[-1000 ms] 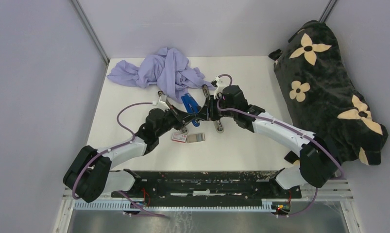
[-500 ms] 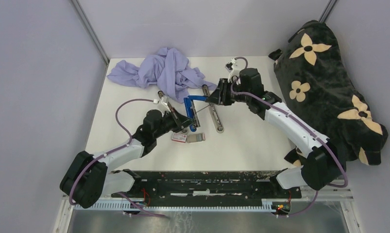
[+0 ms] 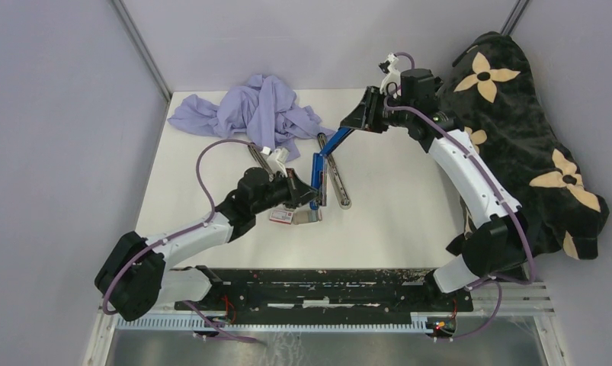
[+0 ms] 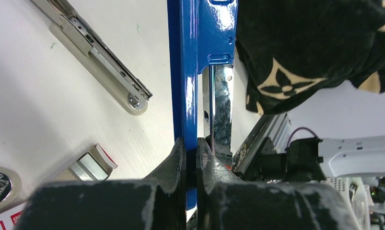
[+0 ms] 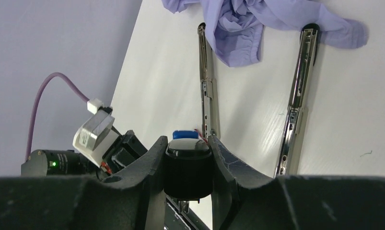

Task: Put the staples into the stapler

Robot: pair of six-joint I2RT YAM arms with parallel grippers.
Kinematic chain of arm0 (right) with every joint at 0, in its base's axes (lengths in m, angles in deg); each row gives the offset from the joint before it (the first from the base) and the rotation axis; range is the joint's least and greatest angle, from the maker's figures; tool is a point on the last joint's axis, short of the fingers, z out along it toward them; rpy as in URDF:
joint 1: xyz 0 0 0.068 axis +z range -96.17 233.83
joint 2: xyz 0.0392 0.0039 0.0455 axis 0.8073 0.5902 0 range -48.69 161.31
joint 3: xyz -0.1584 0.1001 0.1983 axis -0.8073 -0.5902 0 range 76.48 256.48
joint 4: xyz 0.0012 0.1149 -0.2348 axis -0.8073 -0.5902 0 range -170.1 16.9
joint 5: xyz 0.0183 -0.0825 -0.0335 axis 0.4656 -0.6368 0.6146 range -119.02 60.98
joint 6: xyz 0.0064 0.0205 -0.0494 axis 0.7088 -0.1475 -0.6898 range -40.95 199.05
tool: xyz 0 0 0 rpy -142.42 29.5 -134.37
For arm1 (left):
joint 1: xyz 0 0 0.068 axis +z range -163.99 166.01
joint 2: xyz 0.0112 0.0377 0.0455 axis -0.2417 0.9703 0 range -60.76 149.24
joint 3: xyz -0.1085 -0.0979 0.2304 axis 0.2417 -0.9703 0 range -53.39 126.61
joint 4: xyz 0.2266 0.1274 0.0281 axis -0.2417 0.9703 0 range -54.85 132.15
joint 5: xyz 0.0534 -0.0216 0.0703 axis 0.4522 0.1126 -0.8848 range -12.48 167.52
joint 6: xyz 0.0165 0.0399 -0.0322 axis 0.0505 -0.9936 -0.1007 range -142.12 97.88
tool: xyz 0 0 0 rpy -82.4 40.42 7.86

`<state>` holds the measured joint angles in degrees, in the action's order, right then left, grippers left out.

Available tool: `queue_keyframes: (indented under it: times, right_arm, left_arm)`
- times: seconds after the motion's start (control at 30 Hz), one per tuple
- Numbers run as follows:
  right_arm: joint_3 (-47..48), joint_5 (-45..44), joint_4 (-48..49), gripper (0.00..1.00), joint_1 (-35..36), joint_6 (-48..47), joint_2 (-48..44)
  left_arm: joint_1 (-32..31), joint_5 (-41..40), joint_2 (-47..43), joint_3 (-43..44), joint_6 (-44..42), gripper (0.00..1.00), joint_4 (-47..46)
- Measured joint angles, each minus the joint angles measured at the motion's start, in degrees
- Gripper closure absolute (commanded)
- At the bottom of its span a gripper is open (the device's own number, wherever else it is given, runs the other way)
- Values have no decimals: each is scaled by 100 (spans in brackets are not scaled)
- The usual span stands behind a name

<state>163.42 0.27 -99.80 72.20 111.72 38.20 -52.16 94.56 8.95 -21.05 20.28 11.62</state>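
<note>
The blue stapler (image 3: pixel 327 156) stands swung open, slanting up from near the table toward the back right. My left gripper (image 3: pixel 309 197) is shut on its thin blue lower part (image 4: pixel 185 72), with the chrome magazine (image 4: pixel 222 105) just beside the fingers. My right gripper (image 3: pixel 357 122) is raised and shut on the black cap (image 5: pixel 188 167) at the stapler's upper end. The staples lie in a grey tray (image 3: pixel 309 216) slid out of the red-and-white box (image 3: pixel 281 216), on the table just under my left gripper; the box (image 4: pixel 105 157) shows at lower left in the left wrist view.
Two long silver metal bars (image 3: pixel 334 177) (image 3: pixel 258 156) lie on the table by the stapler. A crumpled lilac cloth (image 3: pixel 257 110) sits at the back. A black bag with cream flowers (image 3: pixel 516 145) fills the right side, close behind my right arm.
My right gripper has lifted and moved back and to the right with the stapler's upper end, swinging the stapler open. My left gripper shifted slightly right, still holding the lower part.
</note>
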Motion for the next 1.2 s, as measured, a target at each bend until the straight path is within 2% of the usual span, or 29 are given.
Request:
queue_keyframes:
  times: [0.17, 0.37, 0.57, 0.73, 0.97, 1.2]
  right_arm:
    - [485, 160, -522, 95, -190, -39, 461]
    - [890, 289, -1005, 85, -262, -107, 962]
    - [1005, 424, -1204, 64, -293, -105, 1283]
    - [1075, 352, -1182, 37, -306, -203, 1526]
    - [1078, -275, -632, 16, -546, -319, 1613]
    - [719, -422, -284, 5, -599, -332, 1298]
  left_arm:
    - [-317, 2, 120, 125, -350, 97, 210]
    - [-505, 17, 192, 214, -673, 97, 450]
    - [-584, 264, 243, 214, -684, 97, 459]
    - [-619, 457, 291, 214, -684, 97, 356]
    - [-820, 708, 297, 162, -664, 97, 15]
    - [-789, 262, 546, -66, -308, 97, -448]
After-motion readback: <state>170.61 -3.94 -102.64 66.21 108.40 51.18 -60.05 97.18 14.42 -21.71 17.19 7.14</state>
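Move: Both hands hold the opened-out blue stapler: the left keeps its handle's nose, the right its base end. The hinge lies some 9 cm ahead of the left hand and 5 cm above; from the right hand it is about 8 cm to the left, 3 cm back and 8 cm below. On the table, 16 cm below the left hand, an open silver stapler lies 13 cm ahead and 5 cm right, and the staple sleeve almost directly underneath. Down and slightly forward goes the right hand first, about 5 cm, tipping its fingers down some 15 degrees with the blue stapler's base end still gripped. It then opens wide and lets go, moving about 5 cm forward and a little right. Meanwhile the left hand keeps its pinch, drawing the stapler back and right and swinging it clockwise, with a small return forward and a dip at the end. ##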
